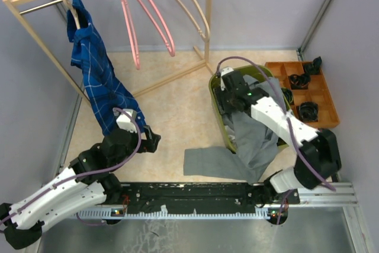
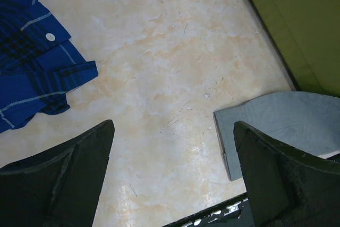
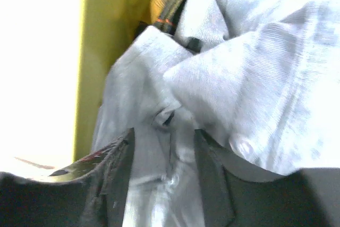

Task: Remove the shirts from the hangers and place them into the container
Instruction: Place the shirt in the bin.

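The grey shirt (image 1: 256, 141) lies crumpled in the olive-green container (image 1: 217, 109), and part of it spills over the near rim onto the table. My right gripper (image 3: 162, 143) is down in the container with its jaws parted and a loose fold of grey shirt (image 3: 249, 78) between them. A scrap of yellow-and-black cloth (image 3: 169, 1) shows beneath. The blue checked shirt (image 1: 98, 81) hangs from a pale hanger (image 1: 66, 1) on the rod. My left gripper (image 2: 172, 131) hovers open and empty over bare table, between the blue shirt (image 2: 32, 73) and the grey shirt (image 2: 281, 120).
Two pink hangers (image 1: 127, 22) and a pale wood one (image 1: 189, 4) hang bare on the rod of the wooden rack (image 1: 35, 34). An orange compartment tray (image 1: 328, 96) with black items sits right of the container (image 2: 297, 25). The rack's foot bar (image 1: 172, 78) crosses the table.
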{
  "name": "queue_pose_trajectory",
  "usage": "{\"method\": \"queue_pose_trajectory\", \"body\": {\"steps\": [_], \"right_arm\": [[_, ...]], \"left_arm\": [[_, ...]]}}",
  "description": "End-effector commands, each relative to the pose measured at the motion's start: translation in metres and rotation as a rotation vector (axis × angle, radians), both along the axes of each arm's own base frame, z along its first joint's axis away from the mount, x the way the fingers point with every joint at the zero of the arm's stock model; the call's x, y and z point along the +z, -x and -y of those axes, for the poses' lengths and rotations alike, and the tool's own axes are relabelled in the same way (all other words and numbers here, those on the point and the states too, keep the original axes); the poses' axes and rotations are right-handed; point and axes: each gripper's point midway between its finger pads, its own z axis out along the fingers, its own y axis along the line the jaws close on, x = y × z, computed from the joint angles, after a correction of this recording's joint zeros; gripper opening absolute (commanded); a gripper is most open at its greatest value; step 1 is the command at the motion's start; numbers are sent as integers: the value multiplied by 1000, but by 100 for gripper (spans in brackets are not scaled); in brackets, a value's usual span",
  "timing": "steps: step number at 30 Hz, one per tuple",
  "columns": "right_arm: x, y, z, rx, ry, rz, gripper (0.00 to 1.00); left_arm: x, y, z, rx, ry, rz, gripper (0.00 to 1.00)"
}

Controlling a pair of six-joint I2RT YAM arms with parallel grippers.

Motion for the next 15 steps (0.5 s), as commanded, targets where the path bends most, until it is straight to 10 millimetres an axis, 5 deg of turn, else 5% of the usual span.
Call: {"method": "queue_pose_trajectory", "body": {"steps": [1, 4, 9, 15], "right_arm": [[100, 15, -12, 97, -180, 182, 57], [130, 37, -23, 196, -299, 238, 69], [148, 92, -51, 425, -512, 234, 73], [129, 162, -85, 710, -637, 222, 73]], "left_arm": [[10, -2, 0, 10, 23, 19, 99], [10, -2, 1, 7, 21, 17, 99], [10, -2, 2, 5, 18, 14, 99], [12, -2, -2, 27, 21, 18, 99]]}}
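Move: The grey sleeve still hanging out onto the table has its flat part about 20 cm back from my right hand, some 2 cm to the left and 13 cm below. The bin's middle, under the rest of the grey shirt, is roughly 13 cm to my right hand's right, 2 cm back and 6 cm down. From my left hand that sleeve lies about 26 cm right, 4 cm back and 16 cm down. I lift my right hand steeply out of the bin, about 15 cm, then carry it back some 11 cm and 5 cm left, over the bin's left rim and out above the table beside it. Going, I open the fingers from under half to about three quarters and swing the wrist some 40 degrees, left side rising and turning counter-clockwise, until the fingers face the sleeve outside. ##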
